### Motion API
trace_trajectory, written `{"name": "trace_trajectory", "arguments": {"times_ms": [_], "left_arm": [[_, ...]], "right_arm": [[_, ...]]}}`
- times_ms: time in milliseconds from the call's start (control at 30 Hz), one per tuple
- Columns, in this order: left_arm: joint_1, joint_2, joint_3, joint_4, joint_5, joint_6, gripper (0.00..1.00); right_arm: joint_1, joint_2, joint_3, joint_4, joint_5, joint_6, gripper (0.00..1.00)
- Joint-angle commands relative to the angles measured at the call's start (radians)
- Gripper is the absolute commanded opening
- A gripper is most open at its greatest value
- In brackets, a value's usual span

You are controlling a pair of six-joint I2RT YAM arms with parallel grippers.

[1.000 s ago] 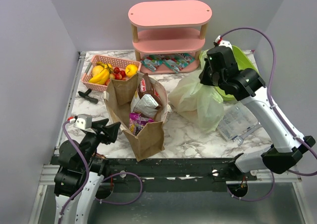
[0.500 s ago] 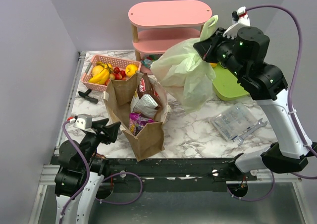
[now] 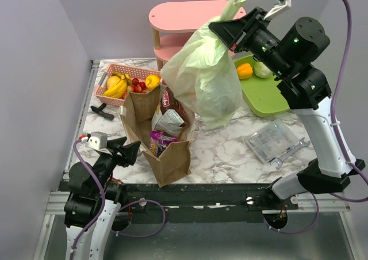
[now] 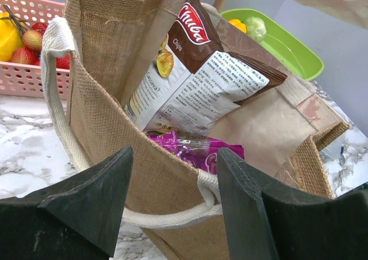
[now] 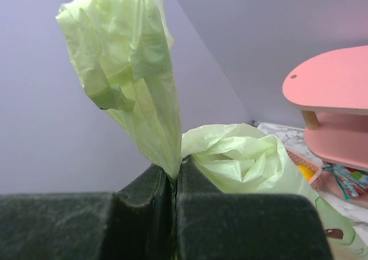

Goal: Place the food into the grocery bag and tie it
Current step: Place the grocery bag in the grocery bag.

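My right gripper [image 3: 223,32] is shut on a handle of the pale-green grocery bag [image 3: 201,81], which hangs high in the air over the back of the brown burlap bag [image 3: 164,150]. In the right wrist view the handle [image 5: 135,58] rises out of the shut gripper [image 5: 175,178]. Food stands in the burlap bag: a white-and-brown chips pack [image 4: 198,79] and a purple pack [image 4: 195,152]. My left gripper [image 3: 131,152] is open, well above the table's front left. It faces the burlap bag's rope handle [image 4: 172,217] with nothing gripped.
A pink basket [image 3: 112,99] of fruit sits at the back left, with a black tool [image 3: 102,111] beside it. A pink shelf [image 3: 195,18] stands at the back. On the right are a green tray [image 3: 270,102] with an orange vegetable [image 3: 244,71], a clear container [image 3: 269,142] and a wrench [image 3: 289,152].
My right arm has lifted the grocery bag off the table on the right and carried it up and left, over the burlap bag. The left arm has not moved.
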Motion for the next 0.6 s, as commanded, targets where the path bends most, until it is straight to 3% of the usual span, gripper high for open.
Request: {"name": "trace_trajectory", "arguments": {"times_ms": [0,267,567], "left_arm": [[0.008,0.003,-0.008,0.025,0.028,0.014,0.62],[0.011,-0.002,-0.008,0.027,0.028,0.014,0.62],[0.011,0.000,-0.007,0.028,0.032,0.015,0.62]], "right_arm": [[-0.002,0.066,0.054,0.093,-0.128,0.067,0.01],[0.042,0.090,-0.032,0.165,-0.166,0.120,0.01],[0.240,0.192,0.053,-0.009,-0.097,-0.005,0.01]]}}
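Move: The right hand holds the green grocery bag up by its neck. The open brown grocery bag stands about 16 cm to its left and 3 cm nearer the base, its middle some 45 cm below; the chips bag inside is about 13 cm left, 1 cm back. The pink basket stands 15 cm farther out and 15 cm left of the brown bag; the shelf lies 23 cm ahead, 4 cm left. From the left hand the brown bag is about 10 cm ahead, 9 cm right, 12 cm lower. Swing the right gripper about 11 cm left, towards the mouth of the brown grocery bag, sinking some 5 cm, more steadily once the swing is under way. Keep the fingers pinched on the gathered neck so the green bag hangs from them, and turn the wrist about 15 degrees counter-clockwise as you go. ##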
